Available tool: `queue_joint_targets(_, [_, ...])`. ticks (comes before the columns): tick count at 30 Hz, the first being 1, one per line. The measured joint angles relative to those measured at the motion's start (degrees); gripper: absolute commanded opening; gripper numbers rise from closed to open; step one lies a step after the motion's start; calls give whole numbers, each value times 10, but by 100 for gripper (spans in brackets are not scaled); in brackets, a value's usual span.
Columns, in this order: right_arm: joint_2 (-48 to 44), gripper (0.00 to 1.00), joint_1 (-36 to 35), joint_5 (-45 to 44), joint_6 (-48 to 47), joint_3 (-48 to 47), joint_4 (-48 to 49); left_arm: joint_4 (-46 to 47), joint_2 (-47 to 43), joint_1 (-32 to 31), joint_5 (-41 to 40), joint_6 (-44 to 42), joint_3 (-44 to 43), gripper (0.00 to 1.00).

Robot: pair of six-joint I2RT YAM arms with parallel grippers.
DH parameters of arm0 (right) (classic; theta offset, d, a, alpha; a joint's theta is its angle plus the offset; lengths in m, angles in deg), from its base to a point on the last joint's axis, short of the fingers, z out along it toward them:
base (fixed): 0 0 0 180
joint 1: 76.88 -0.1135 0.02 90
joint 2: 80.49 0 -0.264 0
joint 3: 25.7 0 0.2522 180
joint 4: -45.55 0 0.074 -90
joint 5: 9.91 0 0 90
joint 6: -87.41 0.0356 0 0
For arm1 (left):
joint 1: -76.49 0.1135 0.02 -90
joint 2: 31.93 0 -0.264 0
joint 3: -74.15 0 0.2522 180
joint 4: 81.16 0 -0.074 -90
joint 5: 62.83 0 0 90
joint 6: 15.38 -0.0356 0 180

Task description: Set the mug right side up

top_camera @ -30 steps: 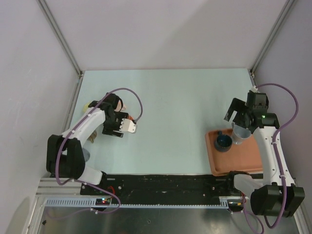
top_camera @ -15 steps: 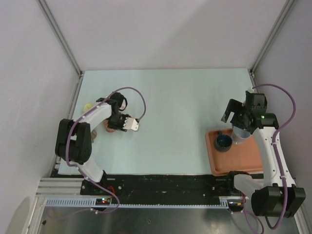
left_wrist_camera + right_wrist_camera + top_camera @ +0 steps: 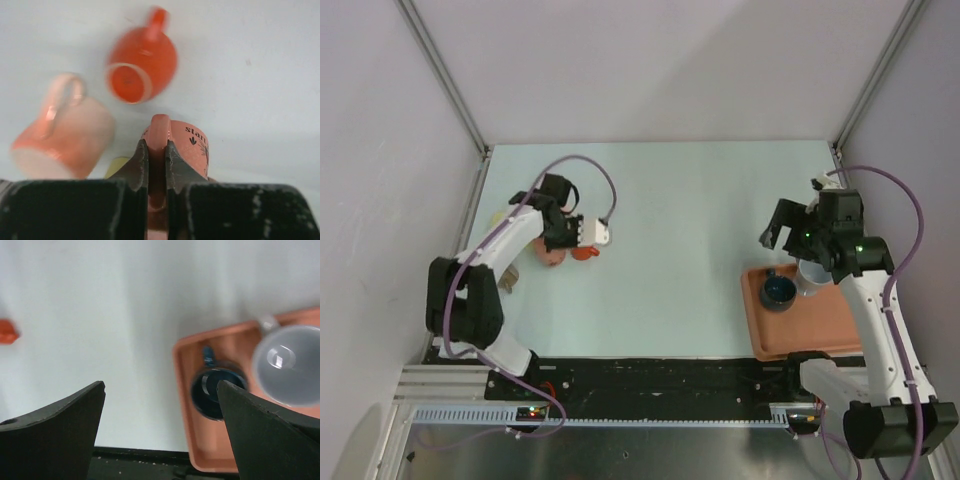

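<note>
In the left wrist view, a salmon-pink mug (image 3: 187, 152) with black lettering lies right below my left gripper (image 3: 155, 145). That gripper is shut on the mug's handle, one finger on each side. From above, the left gripper (image 3: 570, 238) hovers over the left part of the table and partly hides the held mug. Just ahead of it an orange-red mug (image 3: 142, 62) stands upside down, base up. A paler pink mug (image 3: 62, 132) sits to its left. My right gripper (image 3: 161, 385) hangs open over the tray's left edge, holding nothing.
An orange tray (image 3: 800, 340) at the near right holds an upright dark blue mug (image 3: 780, 291) and a pale grey mug (image 3: 813, 275). A yellow object (image 3: 500, 215) lies by the left wall. White walls and metal posts bound the table.
My left gripper has shut on the lettered mug's handle and shifted a little farther from the base. The orange-red mug now shows beside it. The right arm has drifted left, still open.
</note>
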Motion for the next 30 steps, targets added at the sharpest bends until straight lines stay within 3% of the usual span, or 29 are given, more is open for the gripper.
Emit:
queue_joint_targets(6, [-13, 100, -143, 63, 35, -13, 97, -22, -66, -6, 125, 225, -156, 0])
queue_joint_targets(13, [65, 99, -308, 142, 125, -26, 334, -29, -79, -19, 287, 528, -340, 0])
queue_joint_targets(20, [174, 92, -364, 185, 212, -74, 517, -33, -79, -82, 343, 671, -414, 0])
queue_joint_targets(22, [191, 82, -367, 197, 236, -80, 554, -37, -78, -92, 351, 692, -419, 0])
queue_joint_targets(26, [212, 54, -372, 218, 272, -84, 607, -40, -76, -100, 357, 716, -431, 0])
queue_joint_targets(28, [223, 37, -370, 225, 294, -86, 626, -48, -75, -98, 348, 722, -435, 0])
queue_joint_targets(30, [237, 13, -370, 234, 323, -91, 649, -52, -71, -92, 334, 722, -446, 0])
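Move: The left hand already holds the pink mug up by its handle, to be carried to open air about 18 cm to its right, 32 cm up and 4 cm back; the orange cup stands some 5 cm right and 3 cm ahead, the peach mug about 12 cm ahead and 4 cm left, both roughly 5 cm below. From the open right hand the pink mug is some 56 cm left, 6 cm ahead and 14 cm lower; the dark mug lies about 17 cm below it, 2 cm back and 3 cm right, the white mug 9 cm right, 1 cm ahead and 16 cm below. Keeping its pinch on the handle, the left hand sweeps the pink mug about 32 cm up and 18 cm right, swinging its fingers from straight down to pointing mostly right so that the mug's mouth turns towards the other hand, and eases to a stop there. The right hand crosses some 33 cm left and 17 cm up to meet the mug, rolling and turning counter-clockwise, its fingers staying wide until late, then closing to under half open astride the mug's wall at the rim, beside the handle. ##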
